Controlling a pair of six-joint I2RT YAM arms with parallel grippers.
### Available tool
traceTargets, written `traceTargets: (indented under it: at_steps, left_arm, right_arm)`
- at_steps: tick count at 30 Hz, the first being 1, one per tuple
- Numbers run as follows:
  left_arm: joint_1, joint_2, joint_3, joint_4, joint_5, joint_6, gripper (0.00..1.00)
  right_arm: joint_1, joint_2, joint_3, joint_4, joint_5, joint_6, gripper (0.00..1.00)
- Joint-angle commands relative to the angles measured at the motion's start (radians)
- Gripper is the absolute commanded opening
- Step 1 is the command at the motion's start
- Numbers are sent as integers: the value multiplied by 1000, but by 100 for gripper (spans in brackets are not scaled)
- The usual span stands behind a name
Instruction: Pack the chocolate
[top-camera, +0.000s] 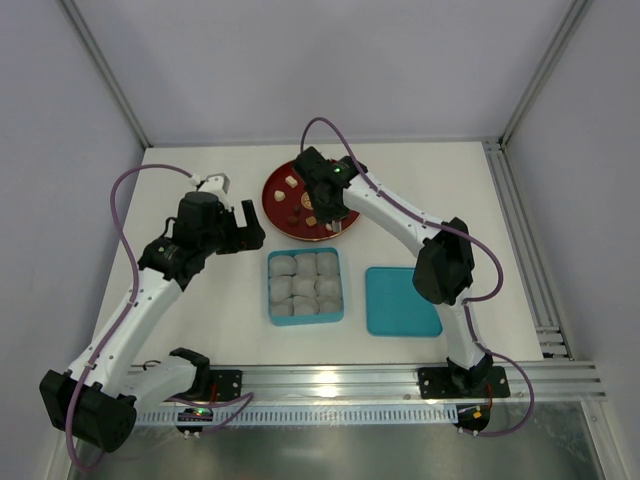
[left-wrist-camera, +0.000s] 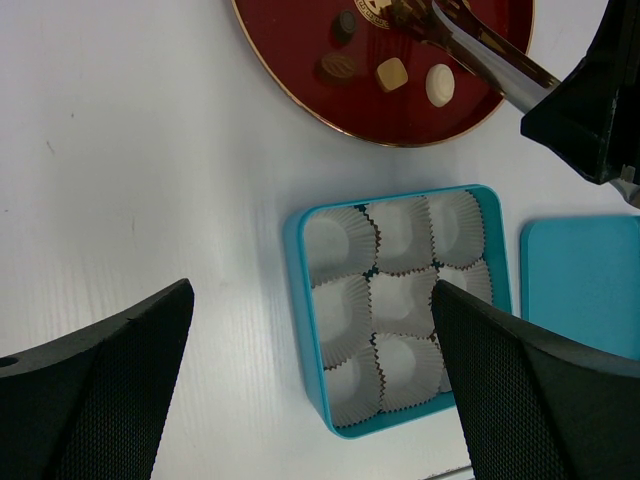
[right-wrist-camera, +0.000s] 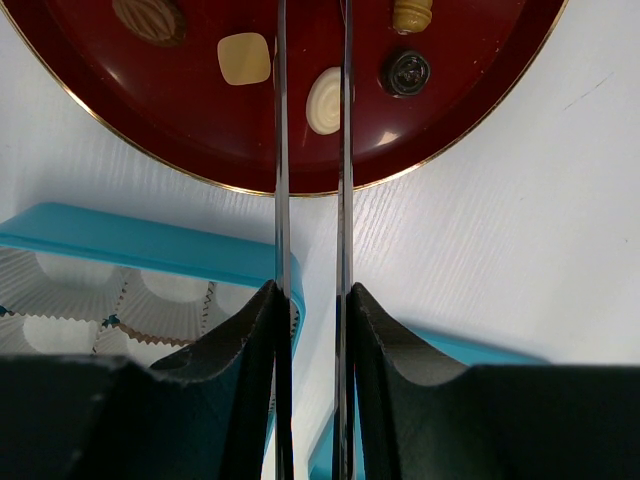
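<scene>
Several pieces of chocolate lie on a round red plate: a white oval, a cream square, a brown ribbed piece, a dark round piece and a tan one. My right gripper is shut on metal tongs, whose two blades reach over the plate with the white oval between them. I cannot tell whether the blades touch it. My left gripper hangs open to the left of the teal box of empty paper cups, holding nothing.
The box's teal lid lies flat to the right of the box. The right arm arcs over the table from the near right to the plate. An aluminium rail runs along the near edge.
</scene>
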Motion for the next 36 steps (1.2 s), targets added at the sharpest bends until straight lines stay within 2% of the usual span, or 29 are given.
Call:
traceTargets:
  at_steps: [1, 17, 36]
  left_arm:
    - [7, -19, -1, 29, 13, -5, 100]
    - [10, -17, 0, 29, 16, -5, 100]
    - [16, -16, 0, 29, 13, -5, 100]
  right_arm:
    - [4, -58, 27, 4, 22, -12, 26]
    - [15, -99, -6, 9, 29, -9, 24]
    - [75, -250, -83, -17, 42, 13, 23]
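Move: The right hand holds the tongs over the plate, and the blue box lies about 16 cm back and 8 cm to its left, some 12 cm below. The plate's middle is roughly 10 cm ahead and 6 cm left; the white oval chocolate is 2 cm ahead and 1 cm left, and the square one 3 cm ahead and 6 cm left. From the left hand the box is about 8 cm back, 10 cm right and 18 cm below. Still gripping the tongs at an unchanged opening, the right hand waits briefly, then lifts them from the plate, slowly at first and gathering speed. It rises about 5 cm and, mostly late on, draws back some 3 cm towards the base, the wrist hardly turning. ##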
